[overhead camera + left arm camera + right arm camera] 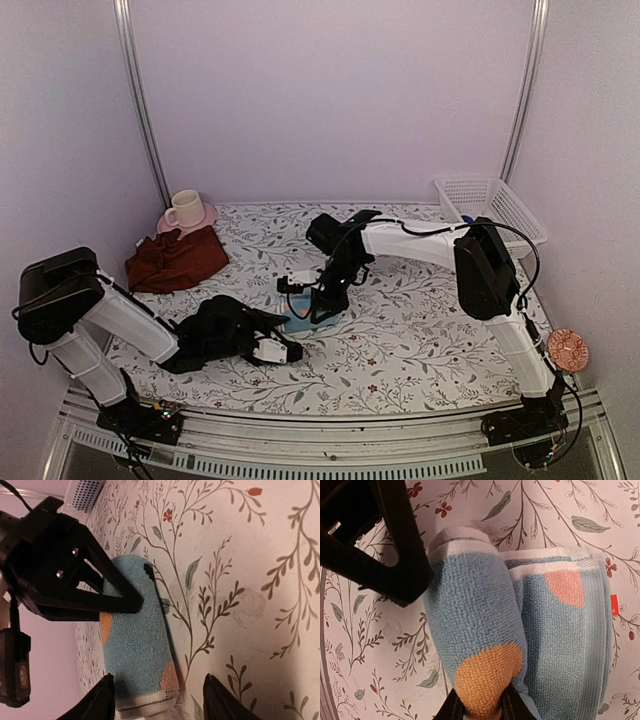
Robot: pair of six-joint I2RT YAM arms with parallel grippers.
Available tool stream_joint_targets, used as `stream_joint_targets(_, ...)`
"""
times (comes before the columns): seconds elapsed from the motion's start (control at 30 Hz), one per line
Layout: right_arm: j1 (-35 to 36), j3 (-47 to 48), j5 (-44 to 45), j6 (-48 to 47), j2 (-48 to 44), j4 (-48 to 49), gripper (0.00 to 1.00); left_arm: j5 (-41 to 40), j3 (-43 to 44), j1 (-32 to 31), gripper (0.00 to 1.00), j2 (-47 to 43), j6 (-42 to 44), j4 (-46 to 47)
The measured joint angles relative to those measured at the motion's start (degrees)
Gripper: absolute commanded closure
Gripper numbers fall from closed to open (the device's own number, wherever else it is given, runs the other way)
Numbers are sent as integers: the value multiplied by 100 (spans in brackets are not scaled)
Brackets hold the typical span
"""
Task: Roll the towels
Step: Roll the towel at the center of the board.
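Note:
The light-blue towel [299, 320] lies mid-table, partly rolled. In the right wrist view its rolled part [470, 625] lies beside the still-flat part [565, 630]. My right gripper [482, 710] is partly closed on the near end of the roll, a finger on each side of the orange patch; from above it [318, 306] stands over the towel. My left gripper [162, 702] is open at the roll's [137, 645] other end, its fingertips [100, 700] astride the striped hem, not pressing it. The maroon towel [176, 262] lies crumpled at the back left.
A cream cup [185, 209] on a pink saucer stands behind the maroon towel. A white mesh basket [490, 205] sits at the back right corner. A round reddish object [567, 348] lies off the right edge of the floral table covering [420, 330].

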Motion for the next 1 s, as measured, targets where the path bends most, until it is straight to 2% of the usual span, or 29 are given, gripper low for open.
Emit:
stream_joint_targets(0.27,-4,4,-20,4,9,0,77,-675,131,-205,42,756,201,743)
stream_joint_targets(0.4,-7,7,-22,2,9,-2,77,-988,227,-221,47,1029,216,1029)
stream_joint_targets(0.57,-7,7,-44,-2,11,-4,76,-1377,321,-234,63,1364,306,1314)
stream_joint_targets(0.67,-7,7,-55,-4,17,-7,76,-1563,433,-240,83,1530,332,1335)
stream_joint_targets(0.8,-7,7,-55,-20,17,-4,68,-1698,527,-240,100,1617,321,1246)
stream_joint_targets(1.0,-44,-66,26,70,-17,90,40,-1661,752,-251,100,1410,39,487)
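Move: The near-side roll of the half-rolled blue towel runs left to right, its left end about 4 cm ahead of the open left hand and some 2 cm lower. The unrolled flap lies beyond the roll, roughly 9 cm ahead and 5 cm to the right of this hand; the brown towel sits about 19 cm ahead and 25 cm to its left. The right hand still pinches the roll, whose left end is some 7 cm to its left, level fore and aft. The left hand sinks and then reaches forward onto the left end of the roll, about 4 cm forward and 2.5 cm down in all, its wrist turning roughly 10 degrees counter-clockwise as its wide-open fingers close and pinch the rolled cloth. The right hand stays in place with its hold on the roll until the left has closed, then opens its fingers to about double their gap, one still on either side of the roll, and barely starts forward. ##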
